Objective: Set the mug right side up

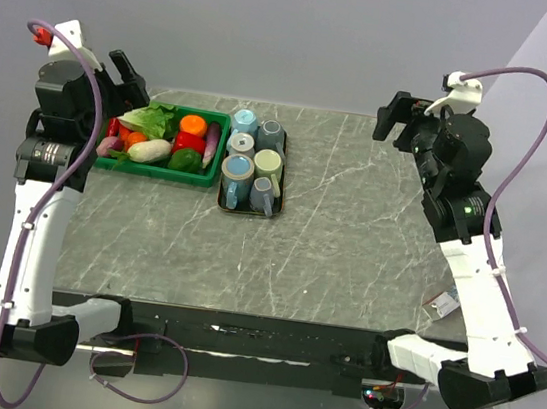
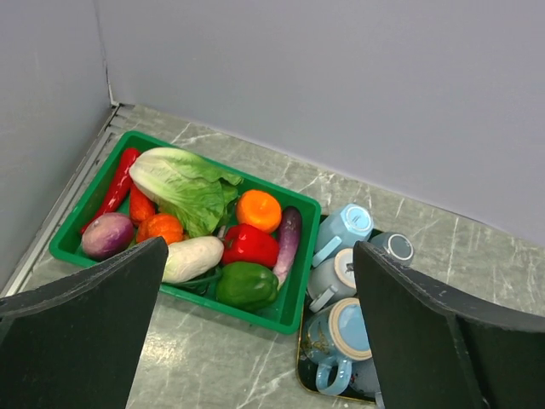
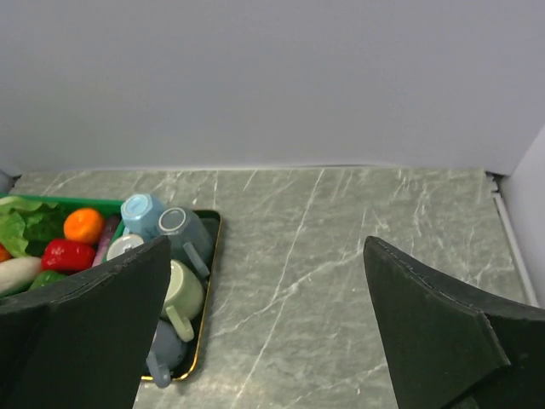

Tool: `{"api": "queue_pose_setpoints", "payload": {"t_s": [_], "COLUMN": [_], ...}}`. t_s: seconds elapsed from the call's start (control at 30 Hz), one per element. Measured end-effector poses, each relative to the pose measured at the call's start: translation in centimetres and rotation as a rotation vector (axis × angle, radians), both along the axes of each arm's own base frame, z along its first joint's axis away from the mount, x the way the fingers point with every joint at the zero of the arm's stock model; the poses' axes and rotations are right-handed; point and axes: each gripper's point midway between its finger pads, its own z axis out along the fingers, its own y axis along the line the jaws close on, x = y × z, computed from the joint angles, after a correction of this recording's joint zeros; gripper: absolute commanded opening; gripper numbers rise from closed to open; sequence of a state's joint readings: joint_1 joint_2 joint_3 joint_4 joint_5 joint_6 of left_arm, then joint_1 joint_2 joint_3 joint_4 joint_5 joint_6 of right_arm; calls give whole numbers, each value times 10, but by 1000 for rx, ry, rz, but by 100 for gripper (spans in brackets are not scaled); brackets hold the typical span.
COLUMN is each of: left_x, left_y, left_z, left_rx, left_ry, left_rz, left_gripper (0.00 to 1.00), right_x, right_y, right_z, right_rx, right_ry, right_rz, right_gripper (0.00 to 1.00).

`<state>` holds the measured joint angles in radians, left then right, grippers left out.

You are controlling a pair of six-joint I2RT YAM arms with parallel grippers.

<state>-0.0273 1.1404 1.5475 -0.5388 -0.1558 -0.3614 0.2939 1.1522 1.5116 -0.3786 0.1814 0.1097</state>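
Several mugs stand upside down, bases up, in a dark gold-rimmed tray (image 1: pixel 242 212) at the back left of the table: a light blue one (image 1: pixel 245 120), a dark teal one (image 1: pixel 270 133), a grey one (image 1: pixel 241 144), a pale green one (image 1: pixel 269 162), a blue one (image 1: pixel 238 170) and a slate blue one (image 1: pixel 263 195). My left gripper (image 1: pixel 129 73) is open and empty, raised at the green basket's left end. My right gripper (image 1: pixel 393 117) is open and empty, raised at the back right, far from the tray. The mugs also show in the left wrist view (image 2: pixel 341 336) and the right wrist view (image 3: pixel 183 291).
A green basket (image 1: pixel 156 175) of toy vegetables sits against the tray's left side; it shows in the left wrist view (image 2: pixel 255 311). Grey walls close the back and sides. A small tag (image 1: pixel 442 303) lies near the table's right front edge. Marble tabletop (image 1: pixel 351 225) spreads right of the tray.
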Motion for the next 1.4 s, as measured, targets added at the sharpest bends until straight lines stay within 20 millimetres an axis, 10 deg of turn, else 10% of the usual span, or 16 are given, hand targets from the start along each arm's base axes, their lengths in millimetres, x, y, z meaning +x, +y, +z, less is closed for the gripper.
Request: {"api": "queue_pose_setpoints", "payload": {"t_s": [0.6, 0.8, 1.4], "left_x": [5, 11, 23], "left_y": [1, -18, -68], "left_z": [-21, -64, -144], "left_rx": [-23, -41, -158], "left_ry": [31, 110, 230], "left_rz": [14, -90, -332], "left_gripper": [96, 96, 96], "right_x": [3, 6, -9], "right_y": [5, 34, 183], "right_z": [-16, -35, -231], "right_rx": [68, 67, 13], "right_ry": [66, 165, 664], "right_rz": [32, 185, 582], "right_gripper": [100, 100, 100]}}
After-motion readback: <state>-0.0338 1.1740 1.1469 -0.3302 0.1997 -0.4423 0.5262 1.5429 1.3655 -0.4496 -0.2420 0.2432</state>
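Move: The right hand, high and empty, probably goes for the small grey-blue mug at the tray's near right corner: about 22 cm to its left, some 3 cm ahead and 40 cm below. The green mug stands about 8 cm straight beyond that mug; the big blue mug is 8 cm to its left and 4 cm farther out. From the left hand the small mug lies roughly 28 cm right, 3 cm ahead and 38 cm below. Down and to the left, slowly at first and then fast, the right hand swings in towards the near right corner of the mug tray, sinking about 23 cm and crossing 18 cm, while tipping its fingers downward and turning counter-clockwise. The left hand sinks some 14 cm and drifts right towards the mugs, dipping and turning clockwise. Both grippers stay wide open and touch nothing. ##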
